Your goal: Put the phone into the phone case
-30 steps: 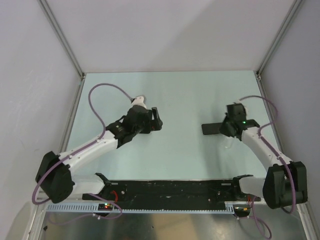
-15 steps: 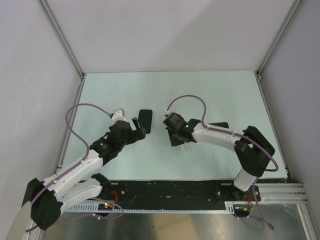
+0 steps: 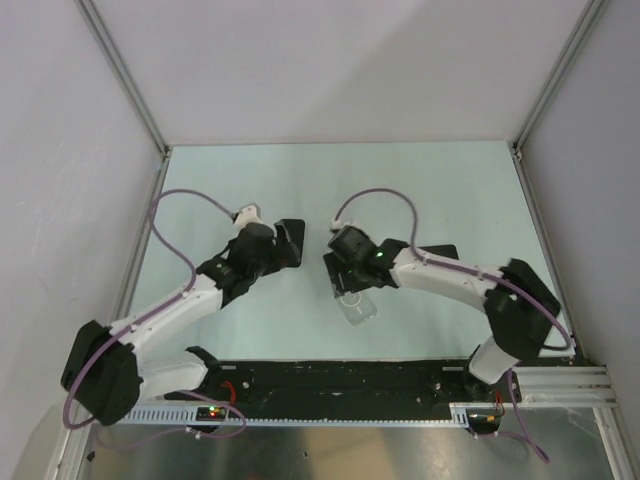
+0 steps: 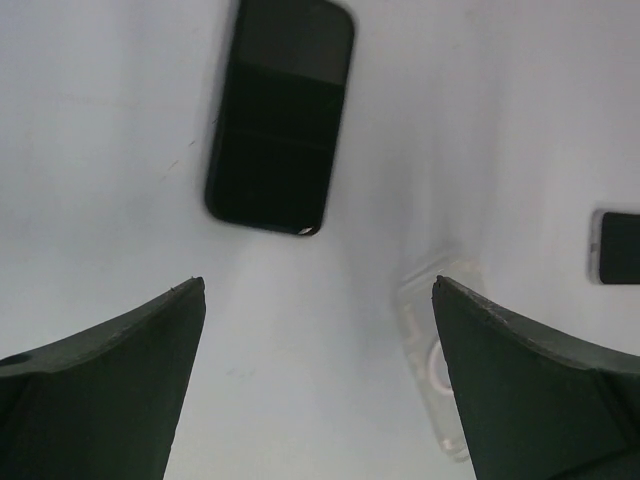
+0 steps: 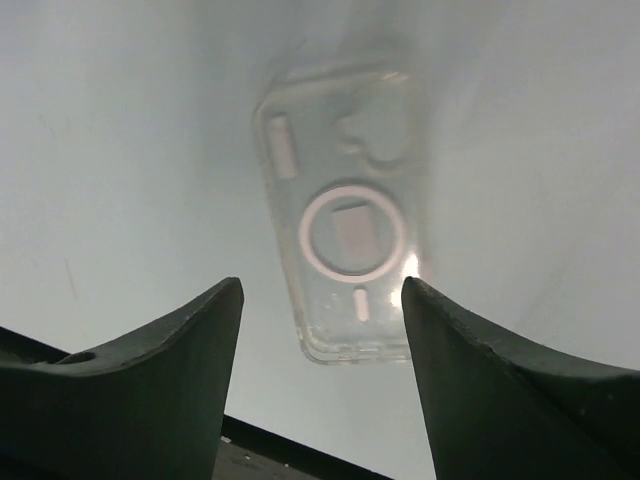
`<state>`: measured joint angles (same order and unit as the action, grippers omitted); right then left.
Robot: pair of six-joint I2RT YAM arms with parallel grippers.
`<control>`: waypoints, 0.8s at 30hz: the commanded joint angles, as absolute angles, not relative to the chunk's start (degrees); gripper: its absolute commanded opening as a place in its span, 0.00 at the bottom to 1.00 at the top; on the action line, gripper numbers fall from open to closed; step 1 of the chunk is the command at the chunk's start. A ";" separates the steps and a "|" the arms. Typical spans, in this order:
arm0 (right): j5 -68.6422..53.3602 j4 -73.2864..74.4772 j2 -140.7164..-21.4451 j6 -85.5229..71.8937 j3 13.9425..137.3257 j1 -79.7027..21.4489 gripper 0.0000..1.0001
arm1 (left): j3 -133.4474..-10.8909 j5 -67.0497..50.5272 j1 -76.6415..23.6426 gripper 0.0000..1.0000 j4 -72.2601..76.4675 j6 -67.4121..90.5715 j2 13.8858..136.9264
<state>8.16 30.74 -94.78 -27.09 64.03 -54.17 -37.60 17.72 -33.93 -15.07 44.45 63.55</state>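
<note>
The black phone (image 3: 293,236) lies flat on the pale table, screen dark; in the left wrist view the phone (image 4: 280,115) sits ahead of my fingers. My left gripper (image 3: 278,256) (image 4: 318,290) is open and empty, just short of the phone's near end. The clear phone case (image 3: 358,307) (image 5: 345,250) lies on the table, inside up, with a ring on its back wall. My right gripper (image 3: 350,283) (image 5: 322,285) hovers open over the case's near end and touches nothing. The case (image 4: 435,350) also shows beside my left gripper's right finger.
A second dark flat object (image 3: 440,253) (image 4: 618,247) lies to the right, partly under the right forearm. A black rail (image 3: 340,380) runs along the table's near edge. Grey walls close in the left, right and far sides.
My right gripper has opened and let go of the clear case, which now lies on the table. My left gripper has moved closer to the phone.
</note>
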 commanded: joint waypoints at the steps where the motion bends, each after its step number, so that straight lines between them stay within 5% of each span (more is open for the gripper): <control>1: 14.97 33.23 -82.75 -34.86 61.54 -46.09 0.68 | -46.64 13.74 -33.90 0.98 -8.49 40.49 71.51; 10: 12.45 28.44 -62.12 -46.00 39.95 -20.16 0.53 | -64.74 6.00 -39.05 0.83 2.64 35.38 93.20; 15: 11.40 25.58 -59.98 -49.20 34.72 -12.45 0.50 | -76.56 -0.56 -42.05 0.72 7.20 36.54 106.73; 24: 7.48 20.37 -61.36 -53.30 31.20 -4.40 0.39 | -95.82 -9.85 -44.76 0.66 10.30 42.85 128.60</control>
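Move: The phone I want lies about 38 cm to the right of my left hand, 5 cm ahead and 7 cm below it; from my right hand it is roughly 21 cm right, 11 cm ahead and 3 cm down. The clear phone case lies just under my right hand, about 1 cm back. From my left hand the case is some 17 cm right and 6 cm back, and the other phone is 9 cm ahead, 1 cm right. I swing both empty hands to the right, towards the phone on the right. My right hand lifts away from the released case in an arc, travels some 26 cm and sinks again short of the phone's near side, turning clockwise by roughly 65 degrees. My left hand sweeps about 29 cm right and 13 cm forward, rising then sinking, also turning clockwise; both grippers narrow partway. ##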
